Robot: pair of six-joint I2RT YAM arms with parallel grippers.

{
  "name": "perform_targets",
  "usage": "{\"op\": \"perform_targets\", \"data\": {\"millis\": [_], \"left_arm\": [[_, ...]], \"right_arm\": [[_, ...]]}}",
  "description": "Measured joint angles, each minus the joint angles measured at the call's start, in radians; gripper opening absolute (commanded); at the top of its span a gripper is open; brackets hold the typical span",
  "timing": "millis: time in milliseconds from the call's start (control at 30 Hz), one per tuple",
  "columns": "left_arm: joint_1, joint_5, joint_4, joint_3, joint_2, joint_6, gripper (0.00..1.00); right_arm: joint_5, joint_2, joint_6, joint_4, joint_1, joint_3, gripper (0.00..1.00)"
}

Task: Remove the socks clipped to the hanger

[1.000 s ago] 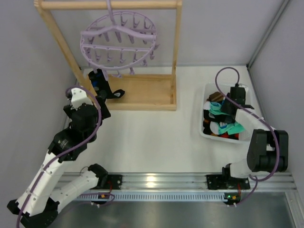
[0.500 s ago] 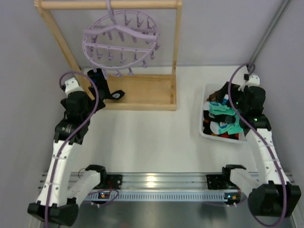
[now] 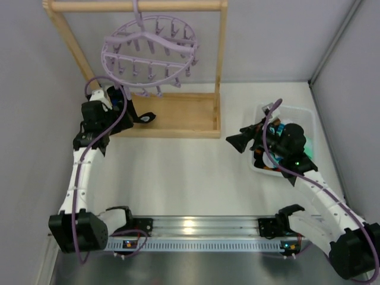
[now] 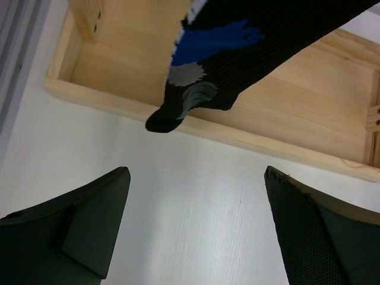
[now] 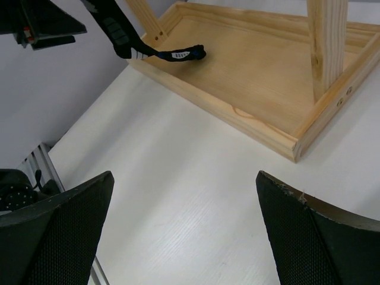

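The lilac hanger hangs from the wooden rack's top bar. One black sock with blue and grey marks dangles from the hanger's left side, its toe just above the rack's base. In the left wrist view that sock hangs ahead of and above my left gripper, which is open and empty. From above, my left gripper is close beside the sock. My right gripper is open and empty over the table, left of the bin. The sock's toe shows far ahead of my right gripper.
A white bin at the right holds several removed socks, partly hidden by my right arm. The wooden rack's base tray and its right post stand at the back. Grey walls close in on both sides.
My right gripper opened over the bin and swung left out over the table. My left arm shifted, bringing its gripper down beside the hanging sock.
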Motion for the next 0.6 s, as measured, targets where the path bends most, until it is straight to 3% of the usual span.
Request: {"op": "perform_targets", "data": {"millis": [300, 433, 600], "left_arm": [[0.045, 0.096, 0.194, -0.023, 0.149, 0.149, 0.98], [0.045, 0.117, 0.449, -0.154, 0.147, 0.185, 0.98], [0.045, 0.145, 0.646, -0.311, 0.176, 0.264, 0.98]], "right_arm": [[-0.073, -0.034, -0.009, 0.028, 0.000, 0.000, 0.99], [-0.114, -0.087, -0.013, 0.032, 0.000, -0.005, 1.00], [-0.158, -0.135, -0.023, 0.032, 0.000, -0.005, 1.00]]}}
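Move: The last sock, dark and clipped to the hanger, hangs about 9 cm ahead of the left gripper, 2 cm to its right and roughly level with it. The hanger ring's centre is some 16 cm ahead, 12 cm right and 15 cm higher; the wooden base's centre lies about 16 cm ahead, 15 cm right and 22 cm below. From the right gripper the sock is about 15 cm ahead and 38 cm left, nearly level. Bring the left gripper, kept wide open, forward about 6 cm to the hanging sock, sinking as it goes, then let it drop nearly straight down along the sock, about 7 cm lower in all. Meanwhile turn it some 10 degrees clockwise, raise its left side and tip the fingers up. Draw the empty, open right gripper back and up, about 4 cm each, away from the sock. ##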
